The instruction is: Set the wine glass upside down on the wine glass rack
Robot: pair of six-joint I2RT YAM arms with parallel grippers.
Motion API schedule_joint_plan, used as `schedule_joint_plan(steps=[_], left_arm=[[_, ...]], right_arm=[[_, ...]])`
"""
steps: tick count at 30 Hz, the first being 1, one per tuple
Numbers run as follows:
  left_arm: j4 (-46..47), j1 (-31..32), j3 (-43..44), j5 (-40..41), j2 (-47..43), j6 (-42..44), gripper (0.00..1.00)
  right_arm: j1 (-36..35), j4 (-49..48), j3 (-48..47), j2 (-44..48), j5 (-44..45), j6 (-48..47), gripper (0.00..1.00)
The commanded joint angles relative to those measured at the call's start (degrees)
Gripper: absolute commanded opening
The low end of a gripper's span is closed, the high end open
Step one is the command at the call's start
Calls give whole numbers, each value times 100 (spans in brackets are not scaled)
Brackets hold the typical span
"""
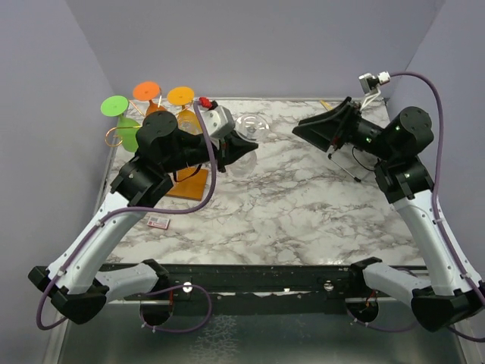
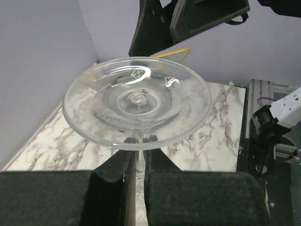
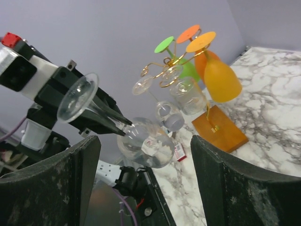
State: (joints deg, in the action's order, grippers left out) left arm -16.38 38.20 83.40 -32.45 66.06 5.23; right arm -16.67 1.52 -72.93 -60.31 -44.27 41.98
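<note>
A clear wine glass [image 2: 136, 101] is held by its stem in my left gripper [image 2: 139, 162], which is shut on it; the round foot faces the left wrist camera. From above, the wine glass [image 1: 252, 123] hangs over the table's far middle with my left gripper [image 1: 241, 145] around it. The wine glass rack [image 3: 164, 70], gold wire on an orange-brown wooden base [image 3: 220, 129], stands at the far left [image 1: 188, 184]. My right gripper [image 3: 146, 181] is open and apart from the glass bowl [image 3: 146, 143], facing it from the right [image 1: 301, 129].
Green [image 1: 114, 105], orange [image 1: 146, 89] and yellow [image 1: 180, 95] glasses hang upside down on the rack, and some clear ones [image 3: 188, 96] beside them. A small red-and-white box [image 1: 158, 221] lies on the marble table [image 1: 303, 212] near the rack's base. Purple walls close in the left and back.
</note>
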Motion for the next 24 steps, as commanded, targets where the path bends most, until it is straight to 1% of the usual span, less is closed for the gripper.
schedule_joint_plan(steps=[1, 6, 8, 11, 14, 16, 24], left_arm=[[415, -24, -632, 484, -552, 214, 0], [468, -27, -925, 709, -843, 395, 0], [395, -30, -999, 788, -924, 478, 0], [400, -27, -1164, 747, -1062, 479, 0], [508, -31, -1313, 730, -1188, 384, 0], [595, -30, -1407, 743, -1263, 334, 0], [720, -23, -1721, 741, -1466, 300, 0]], right_arm=[[-342, -652, -118, -243, -511, 623, 82], [-1322, -452, -544, -719, -154, 589, 82], [-1518, -481, -659, -806, 3, 712, 82], [-1608, -602, -692, -909, 217, 1121, 79], [-1683, -556, -722, -1084, 344, 1535, 72], [-1744, -522, -736, -1181, 376, 1646, 66], [-2084, -910, -612, -1500, 205, 2017, 51]])
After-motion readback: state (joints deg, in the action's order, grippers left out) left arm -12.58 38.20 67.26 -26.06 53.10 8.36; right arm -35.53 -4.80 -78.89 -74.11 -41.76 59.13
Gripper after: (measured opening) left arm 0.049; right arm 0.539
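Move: About 11 cm to the right hand's left, level in reach and some 5 cm higher, is the clear foot of the upside-down wine glass whose stem the left hand already pinches. From the left hand, the wine glass rack stands about 21 cm left, 6 cm ahead and 10 cm lower. The hung yellow glass is nearer, some 15 cm left, 11 cm ahead and 8 cm below that hand. Sweeping left about 11 cm and slightly back, the right hand closes in on the glass foot, swinging counter-clockwise some 20 degrees and rolling; late on, its wide-open fingers narrow partway around the foot's level. Meanwhile the left hand keeps its pinch on the stem, sinking and drawing left about 4 cm each, bringing the foot down towards the height of the right fingers' gap. ##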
